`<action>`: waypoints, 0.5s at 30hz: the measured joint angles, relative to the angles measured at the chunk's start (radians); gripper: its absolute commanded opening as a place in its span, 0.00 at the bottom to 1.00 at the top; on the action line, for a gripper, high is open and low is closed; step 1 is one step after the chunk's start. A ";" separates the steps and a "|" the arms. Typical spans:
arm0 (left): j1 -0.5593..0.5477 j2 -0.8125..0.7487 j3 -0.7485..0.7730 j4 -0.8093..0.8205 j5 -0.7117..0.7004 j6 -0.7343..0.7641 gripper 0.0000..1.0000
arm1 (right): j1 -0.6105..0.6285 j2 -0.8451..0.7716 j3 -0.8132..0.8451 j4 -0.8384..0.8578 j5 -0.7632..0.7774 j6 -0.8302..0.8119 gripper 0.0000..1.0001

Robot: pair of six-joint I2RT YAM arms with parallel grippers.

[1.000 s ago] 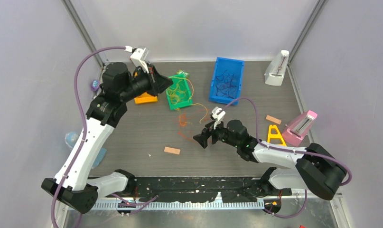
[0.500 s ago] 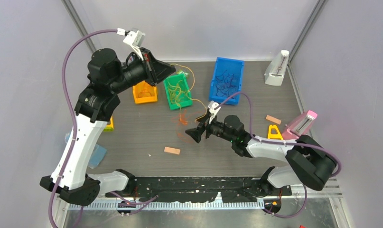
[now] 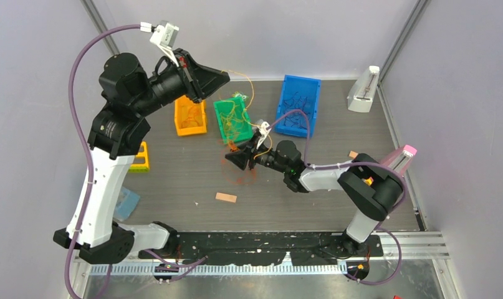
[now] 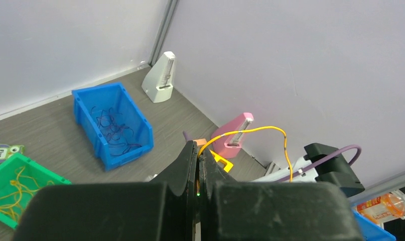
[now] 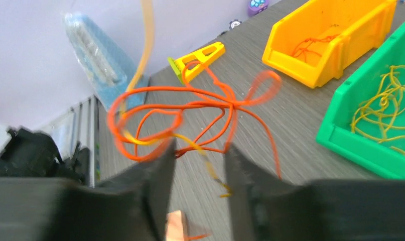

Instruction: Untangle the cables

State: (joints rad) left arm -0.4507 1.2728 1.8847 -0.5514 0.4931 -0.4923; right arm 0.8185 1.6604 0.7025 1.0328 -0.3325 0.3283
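An orange-red cable tangle (image 5: 190,115) with a yellow strand through it hangs just above the table in front of the green bin. My right gripper (image 5: 200,150) is at its lower edge, jaws apart, with strands crossing the gap; in the top view the right gripper (image 3: 231,159) sits mid-table. My left gripper (image 4: 197,150) is raised high and shut on a yellow cable (image 4: 270,129), which arcs from the left gripper (image 3: 227,76) down toward the tangle (image 3: 238,167). Dark cables (image 3: 295,107) lie in the blue bin and yellow ones (image 5: 386,113) in the green bin.
An orange bin (image 3: 191,116), a green bin (image 3: 233,121) and a blue bin (image 3: 297,106) stand in a row at the back. A white metronome (image 3: 364,90) and a pink one (image 3: 398,163) are at the right. A tan block (image 3: 225,197) lies in front of the tangle.
The left arm has lifted higher and back with the yellow cable. The right gripper has reached left and forward to the orange-red tangle, and its jaws have narrowed.
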 measured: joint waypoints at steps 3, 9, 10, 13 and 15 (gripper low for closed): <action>0.004 0.006 0.026 -0.013 -0.023 0.002 0.00 | 0.000 0.043 0.011 0.014 0.037 0.040 0.23; 0.117 -0.009 0.085 -0.060 -0.098 0.024 0.00 | -0.071 0.027 -0.177 0.104 0.126 0.135 0.07; 0.140 -0.018 0.085 -0.064 -0.109 0.024 0.00 | -0.087 0.018 -0.213 0.103 0.135 0.146 0.06; 0.217 -0.047 0.084 -0.074 -0.137 0.026 0.00 | -0.157 -0.041 -0.325 0.071 0.167 0.186 0.05; 0.252 -0.070 0.076 -0.077 -0.153 0.026 0.00 | -0.189 -0.111 -0.364 0.017 0.205 0.202 0.06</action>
State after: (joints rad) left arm -0.1989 1.2026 1.9606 -0.6285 0.3401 -0.4660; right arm 0.6292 1.5494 0.3386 1.0500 -0.1276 0.5304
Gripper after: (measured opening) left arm 0.004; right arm 0.073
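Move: The orange tangle hangs just off the right gripper's half-open fingertips, about 3 cm to its left, 2 cm ahead and 1 cm higher. From the right gripper the wood block lies roughly 2 cm back, 4 cm left and 18 cm below, and the green bin some 24 cm ahead, 2 cm left and 15 cm below. For the left gripper, shut on the yellow cable, the tangle lies about 33 cm below, 4 cm ahead and 3 cm left. Close the right gripper on an orange strand, then draw it about 12 cm right and 9 cm down, away from the green bin, tipping the fingers down and swinging them clockwise. Meanwhile keep the left gripper shut on the yellow cable and carry it some 10 cm left, rising slightly and turning about 25 degrees counter-clockwise. ##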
